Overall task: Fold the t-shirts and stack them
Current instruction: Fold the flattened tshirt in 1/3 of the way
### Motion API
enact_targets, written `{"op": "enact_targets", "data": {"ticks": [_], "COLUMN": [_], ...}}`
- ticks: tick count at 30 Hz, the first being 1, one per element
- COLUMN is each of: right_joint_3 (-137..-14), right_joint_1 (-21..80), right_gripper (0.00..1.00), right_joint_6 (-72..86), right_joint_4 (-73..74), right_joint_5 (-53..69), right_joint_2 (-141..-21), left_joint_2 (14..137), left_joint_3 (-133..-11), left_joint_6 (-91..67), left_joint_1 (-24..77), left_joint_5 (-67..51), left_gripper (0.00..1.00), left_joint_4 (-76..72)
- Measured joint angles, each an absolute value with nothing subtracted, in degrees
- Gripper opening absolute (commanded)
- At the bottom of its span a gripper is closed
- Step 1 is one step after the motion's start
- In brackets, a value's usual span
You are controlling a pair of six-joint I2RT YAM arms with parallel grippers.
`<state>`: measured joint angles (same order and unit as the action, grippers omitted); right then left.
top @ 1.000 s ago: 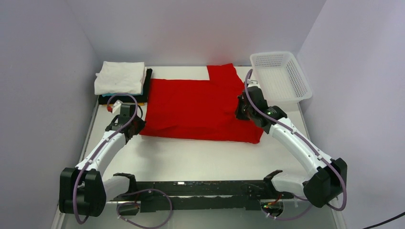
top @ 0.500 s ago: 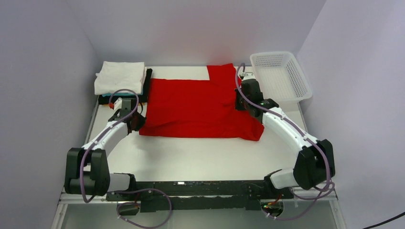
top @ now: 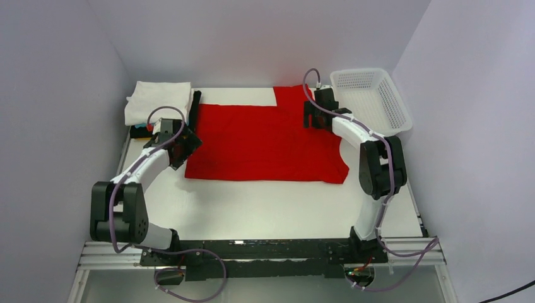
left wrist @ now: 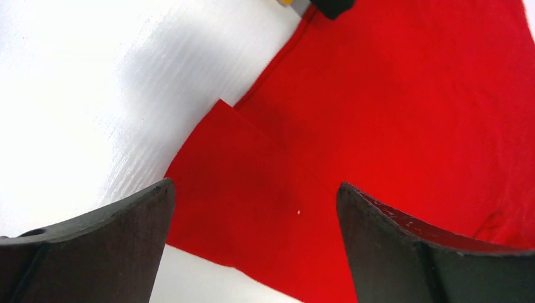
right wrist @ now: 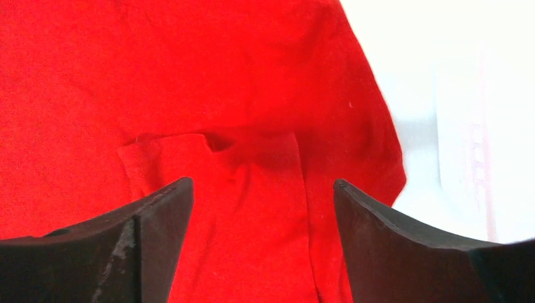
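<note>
The bright red t-shirt (top: 265,142) lies spread flat across the middle of the table, with one sleeve (top: 293,95) pointing to the back. My left gripper (top: 186,144) hovers open over the shirt's left edge, and the left wrist view shows red cloth (left wrist: 391,95) below its spread fingers (left wrist: 94,246). Open too, my right gripper (top: 310,117) is over the shirt's back right part, above a small creased flap (right wrist: 170,151). Neither holds anything. Folded t-shirts are stacked at the back left, a white one (top: 158,101) on top and a black one (top: 196,104) showing beneath.
A white mesh basket (top: 372,101) stands at the back right, just beyond the right arm. Bare white table (top: 252,208) runs between the shirt and the arm bases. Walls close in on the left, back and right.
Both grippers were shut on the red shirt's edges. They moved toward the back, opened and let the cloth go, and it now lies flatter.
</note>
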<state>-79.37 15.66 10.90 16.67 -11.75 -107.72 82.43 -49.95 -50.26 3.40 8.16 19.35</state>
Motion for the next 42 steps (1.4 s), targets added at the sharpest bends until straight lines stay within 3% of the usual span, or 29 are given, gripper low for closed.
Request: {"op": "enact_targets", "data": {"ticks": [1, 11, 20, 25, 42], "right_joint_3": [-79.33, -59.24, -57.76, -55.42, -35.20], "right_joint_1": [15.40, 16.08, 16.36, 16.40, 17.61], "right_gripper": [1.00, 1.00, 1.00, 1.00, 1.00], "right_joint_6": [11.51, 18.35, 22.04, 22.87, 28.97], "right_joint_4": [16.86, 11.14, 7.18, 5.80, 13.61], "right_joint_5": [-11.81, 2.26, 7.99, 6.48, 4.91], "right_joint_2": [-107.79, -91.81, -99.83, -99.77, -76.79], "left_joint_2": [81.67, 78.98, 97.95, 100.12, 81.21], "left_joint_3": [-49.95, -49.93, -58.22, -57.80, -35.68], "left_joint_6": [-49.98, -44.86, -41.15, -41.10, -45.82], "left_joint_1": [3.40, 6.81, 14.81, 14.85, 24.40], "left_joint_5": [7.86, -4.40, -11.00, -12.12, -9.96], "left_gripper": [1.00, 0.99, 0.99, 0.99, 0.99], "left_joint_4": [19.73, 14.70, 11.35, 10.22, 4.14]}}
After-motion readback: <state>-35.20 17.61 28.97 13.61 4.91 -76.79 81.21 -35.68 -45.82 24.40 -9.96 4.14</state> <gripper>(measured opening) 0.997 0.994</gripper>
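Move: On the table under both open grippers lies the t-shirt, its near third already folded in. Its middle is some 32 cm right of the left hand, 6 cm farther out and 4 cm below. From the right hand, the middle is about 20 cm left, 4 cm back and 7 cm below. The folded stack stands 11 cm left of the left hand and 19 cm out; the white basket is 23 cm right of the right hand and 12 cm out. Lifting briefly, the left hand swings about 14 cm right over the t-shirt, turning some 30 degrees clockwise, and comes down on the cloth. The right hand finishes opening, draws back 9 cm and slightly left, and sinks 6–7 cm onto it. With fingertips spread and resting on the shirt, both then drag it back towards the base by roughly 10 cm. ##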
